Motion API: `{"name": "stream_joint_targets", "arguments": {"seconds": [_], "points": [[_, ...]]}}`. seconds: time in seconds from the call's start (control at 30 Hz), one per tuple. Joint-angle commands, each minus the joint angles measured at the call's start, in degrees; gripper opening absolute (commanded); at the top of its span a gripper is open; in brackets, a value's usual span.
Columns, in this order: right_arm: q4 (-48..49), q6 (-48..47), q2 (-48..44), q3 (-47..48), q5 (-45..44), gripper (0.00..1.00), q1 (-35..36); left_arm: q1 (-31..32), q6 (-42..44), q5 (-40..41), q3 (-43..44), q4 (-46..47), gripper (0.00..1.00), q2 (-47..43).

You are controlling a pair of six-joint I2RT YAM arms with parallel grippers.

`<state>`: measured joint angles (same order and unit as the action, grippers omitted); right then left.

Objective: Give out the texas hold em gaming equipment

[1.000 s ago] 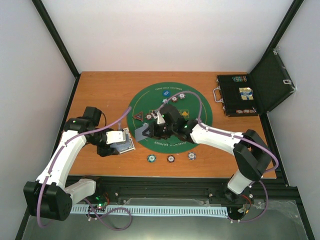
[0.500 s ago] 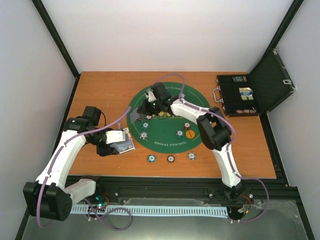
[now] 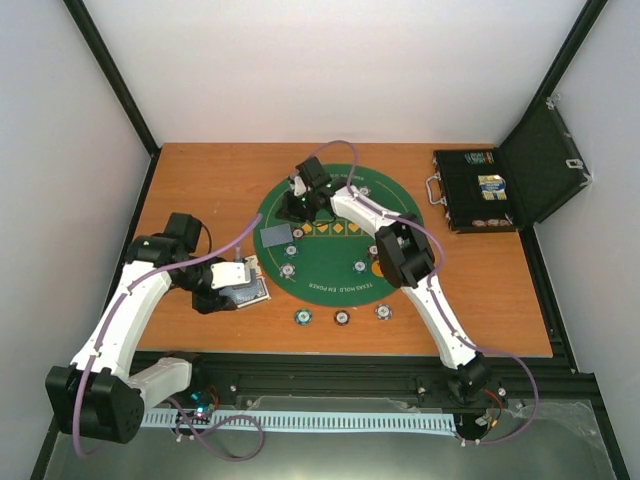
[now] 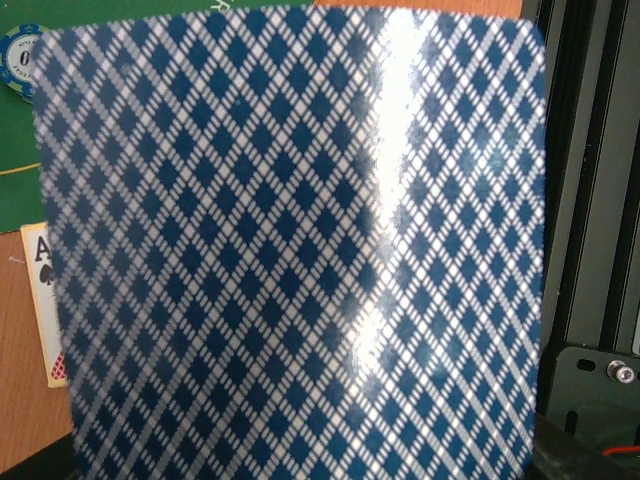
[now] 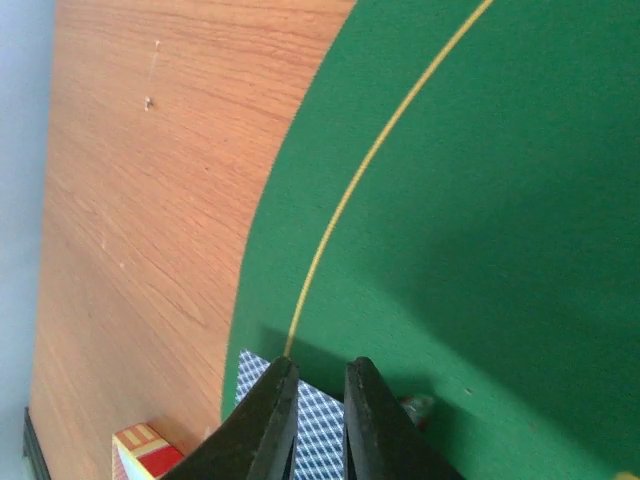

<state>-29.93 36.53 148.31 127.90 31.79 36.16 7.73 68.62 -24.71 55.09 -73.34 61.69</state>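
Note:
A blue-grey-backed playing card (image 3: 276, 235) lies flat on the left edge of the green mat (image 3: 390, 240). My right gripper (image 3: 293, 210) hovers just beyond it, jaws a narrow gap apart and empty. In the right wrist view the card (image 5: 318, 432) shows below the gripper (image 5: 320, 365). My left gripper (image 3: 232, 284) is shut on a stack of playing cards (image 3: 247, 293) left of the mat. Their diamond-patterned back (image 4: 300, 250) fills the left wrist view and hides the fingers. Poker chips (image 3: 287, 270) sit on the mat, and three more (image 3: 342, 317) lie on the table in front of it.
An open black case (image 3: 475, 195) stands at the back right. My right arm (image 3: 400, 255) stretches across the mat and hides part of it. A face-up card (image 4: 42, 300) lies under the left gripper. A red and yellow object (image 5: 148, 450) shows off the mat's edge.
My right arm carried a card from the mat's near left side towards the far left. It let the card go on the mat's left edge. The left arm has not moved.

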Motion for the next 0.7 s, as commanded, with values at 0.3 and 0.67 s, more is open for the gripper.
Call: {"name": "stream_joint_targets", "arguments": {"seconds": [0.3, 0.67], "points": [[15.20, 2.25, -37.44, -36.53, 1.44, 0.77, 1.74, 0.21, -0.13, -1.73, 1.77, -0.53, 0.14, -0.88], [44.81, 19.52, -57.08, -72.18, 1.34, 0.82, 14.36, 0.27, -0.68, -2.10, 1.89, -0.76, 0.14, -1.81]]}}
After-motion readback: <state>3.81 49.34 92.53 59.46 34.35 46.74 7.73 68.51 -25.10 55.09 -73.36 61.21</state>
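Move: The dealt card lies flat on the left part of the green felt, its middle some 5 cm back, 2 cm left and 3 cm below the right hand. The brown chip is about 5 cm back and 4 cm right of that hand, the green chip roughly 9 cm back and 2 cm right. The deck in the left fingers is about 28 cm back, 6 cm left and 8 cm higher. From the left hand, the dealt card is some 22 cm ahead, 9 cm right, 12 cm below. The dealt card is left on the felt: the right fingers, barely parted, spread wide as the hand rises off, then sweeps back about 22 cm towards the deck, climbing some 17 cm and dipping again near the end. It drifts 5 cm right, its left side rolling up about 15 degrees. The left hand stays put, still holding the deck. ##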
